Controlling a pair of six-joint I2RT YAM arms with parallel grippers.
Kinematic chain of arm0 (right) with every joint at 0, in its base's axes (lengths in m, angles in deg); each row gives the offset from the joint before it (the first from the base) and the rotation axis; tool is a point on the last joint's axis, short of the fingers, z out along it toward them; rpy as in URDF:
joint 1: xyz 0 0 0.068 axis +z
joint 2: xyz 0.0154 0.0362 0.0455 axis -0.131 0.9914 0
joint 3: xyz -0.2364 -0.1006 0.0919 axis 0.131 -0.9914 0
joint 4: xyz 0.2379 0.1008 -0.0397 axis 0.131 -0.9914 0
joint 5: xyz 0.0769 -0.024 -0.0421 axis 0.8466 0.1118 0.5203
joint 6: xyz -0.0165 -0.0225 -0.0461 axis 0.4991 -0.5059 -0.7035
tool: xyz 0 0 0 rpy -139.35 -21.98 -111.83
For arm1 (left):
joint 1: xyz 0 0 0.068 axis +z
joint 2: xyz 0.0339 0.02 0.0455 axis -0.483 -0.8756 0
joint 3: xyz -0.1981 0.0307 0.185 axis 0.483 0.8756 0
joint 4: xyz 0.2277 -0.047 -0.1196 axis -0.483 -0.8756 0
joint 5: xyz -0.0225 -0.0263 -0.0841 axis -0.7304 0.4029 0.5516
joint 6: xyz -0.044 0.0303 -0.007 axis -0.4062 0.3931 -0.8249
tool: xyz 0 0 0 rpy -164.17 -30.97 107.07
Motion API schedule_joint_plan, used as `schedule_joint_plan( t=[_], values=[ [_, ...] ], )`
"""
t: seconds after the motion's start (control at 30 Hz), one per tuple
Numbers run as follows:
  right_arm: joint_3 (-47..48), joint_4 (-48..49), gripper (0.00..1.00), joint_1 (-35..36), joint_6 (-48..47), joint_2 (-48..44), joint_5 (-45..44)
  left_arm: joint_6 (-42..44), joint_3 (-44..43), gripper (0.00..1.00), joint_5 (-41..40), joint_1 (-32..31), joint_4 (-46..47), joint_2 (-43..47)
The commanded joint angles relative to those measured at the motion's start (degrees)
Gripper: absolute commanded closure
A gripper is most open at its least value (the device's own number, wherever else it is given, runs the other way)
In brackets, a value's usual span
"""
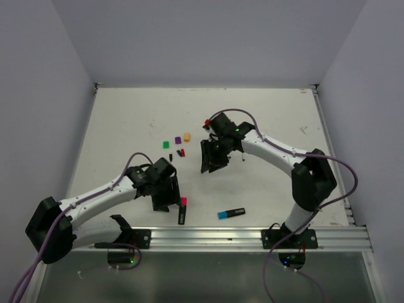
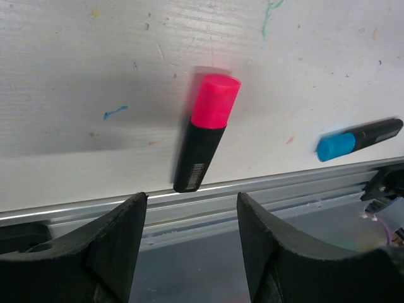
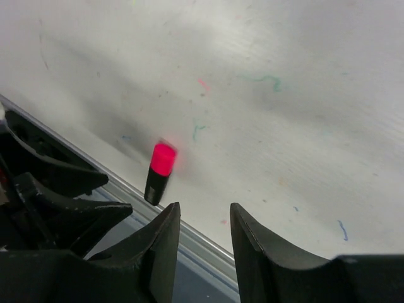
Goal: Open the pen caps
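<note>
A black highlighter with a pink cap lies near the front rail, just right of my left gripper. In the left wrist view this pen lies beyond the open, empty fingers of that gripper, its pink cap pointing away. A blue-capped highlighter lies further right. My right gripper hovers mid-table, open and empty; its view shows the pink-capped pen ahead. Loose green, purple and orange caps lie at mid-table.
Small red and black bits lie by the loose caps, and a small red piece sits on the right wrist. The metal rail borders the near edge. White walls close the table's sides and back.
</note>
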Motion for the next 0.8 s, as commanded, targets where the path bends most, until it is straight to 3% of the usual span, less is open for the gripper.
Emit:
schedule_joint_plan(
  t=[0.0,0.2,0.5,0.77],
  values=[
    [-3.3,-1.2,0.58,-6.4,2.9,-7.5,1.2,-1.0,0.5,0.39,-2.0,-1.5,0.8,-0.5],
    [-7.3,-2.4,0.58,-14.2,2.5,-14.5,1.9,-3.0,3.7,0.44,-2.0,-3.8,6.6,-1.1],
    [-10.7,-5.1,0.58,-16.6,0.5,-19.2,1.7,-4.7,2.5,0.49,-6.2,-9.3,10.8,-9.0],
    [-10.9,-7.0,0.58,-16.9,-0.9,-21.6,0.7,-7.2,1.3,0.60,-8.0,-13.6,10.8,-16.1]
  ],
)
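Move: The pink-capped marker lies almost parallel to forward, cap outward, its middle about 4 cm right of the left gripper, 1 cm ahead and some 6 cm below. The blue-capped marker is some 25 cm to the gripper's right and level with it; the loose red and blue caps lie about 25 cm ahead and 5 cm to the right. From the right gripper, the pink-capped marker is about 12 cm back, 11 cm left and 10 cm down. Lower the left gripper about 5 cm onto the black barrel of the pink-capped marker, drawing back and right roughly 2 cm each and closing the fingers partway until they straddle the barrel near its rear end. Meanwhile swing the right gripper some 11 cm right, away from the marker, rising about 4 cm and turning clockwise, first forward, then easing partly back, fingers unchanged. ##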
